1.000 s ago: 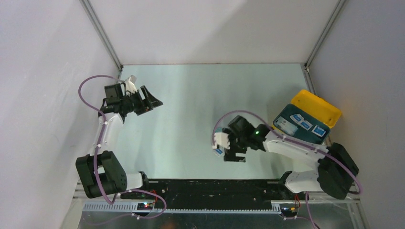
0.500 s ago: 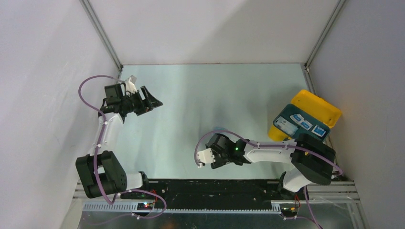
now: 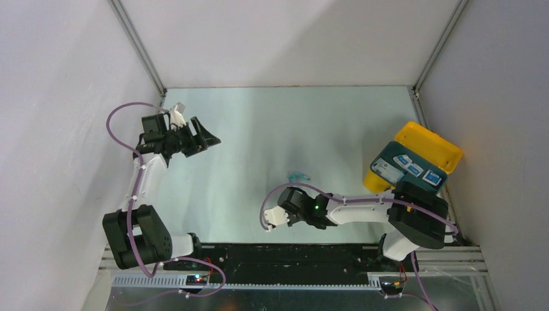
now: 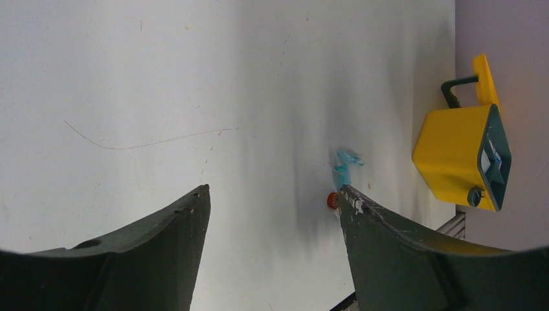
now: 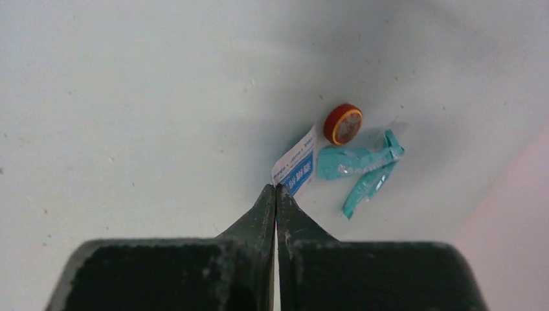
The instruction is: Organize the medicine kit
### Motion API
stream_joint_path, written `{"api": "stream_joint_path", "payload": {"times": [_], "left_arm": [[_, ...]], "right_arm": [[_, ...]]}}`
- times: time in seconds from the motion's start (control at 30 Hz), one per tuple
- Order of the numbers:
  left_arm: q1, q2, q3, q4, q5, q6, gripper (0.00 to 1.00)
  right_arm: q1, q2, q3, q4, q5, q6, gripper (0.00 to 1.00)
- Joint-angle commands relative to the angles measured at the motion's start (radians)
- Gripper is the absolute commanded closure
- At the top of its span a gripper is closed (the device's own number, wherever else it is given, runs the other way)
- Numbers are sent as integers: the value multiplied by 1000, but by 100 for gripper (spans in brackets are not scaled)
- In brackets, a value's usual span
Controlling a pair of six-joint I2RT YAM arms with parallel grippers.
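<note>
The medicine kit [image 3: 427, 144], a yellow case, stands open at the far right, also seen in the left wrist view [image 4: 450, 152]. Its dark-teal tray [image 3: 388, 159] holds small white-and-blue packets. My right gripper [image 5: 276, 188] is low over the table's middle. It is shut, with its tips pinching the near corner of a white-and-blue packet [image 5: 296, 167]. Just beyond lie a round red tin [image 5: 343, 124] and teal sachets [image 5: 362, 168], which also show from above [image 3: 298, 176]. My left gripper [image 4: 275, 188] hangs open and empty at the left [image 3: 206, 139].
Grey walls close in the table on the left, back and right. The right arm [image 3: 362, 206] stretches low across the near right of the table. A black rail [image 3: 285, 254] runs along the near edge.
The right gripper has swung left and down toward the near middle and closed from wide open onto the packet's corner. The left arm has not moved.
</note>
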Motion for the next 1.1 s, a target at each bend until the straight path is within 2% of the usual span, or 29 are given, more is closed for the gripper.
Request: {"api": "stream_joint_path", "payload": {"times": [0.0,0.2,0.47,0.63,0.83,1.07], "left_arm": [[4,-13,22,5,16,11,23],[4,10,29,5,8,14,23],[5,23,36,1,-1,19,23],[4,29,41,-7,6,20,23],[4,39,43,-8,13,21,23],[3,70,56,-10,32,10,23]], "right_arm": [[-14,-89,71,-86,46,32,100],[-157,-163,212,-288,-109,137,100],[-368,-266,305,-410,-309,231,100],[-517,-361,312,-462,-313,255,100],[-847,-496,320,-526,-280,243,100],[-1157,-538,293,-503,-257,95,100]]}}
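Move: Low over the near middle of the table, the right hand already pinches the last blue-and-white packet; the teal tray in the yellow medicine kit lies about 29 cm to its right, 11 cm ahead and some 9 cm higher. The red tape roll stands about 5 cm ahead and 3 cm left of this hand, the teal strip 8 cm straight ahead. From the left hand the tray is roughly 53 cm right, 5 cm back and 6 cm lower. Lifting the packet clear of the table, the right hand first climbs steeply and forward, then swings out fast to its right towards the kit, still rising: about 26 cm right, 19 cm up and 11 cm forward in all. The wrist turns clockwise some 55 degrees, its left side tilting up, and the fingers stay shut on the packet. ##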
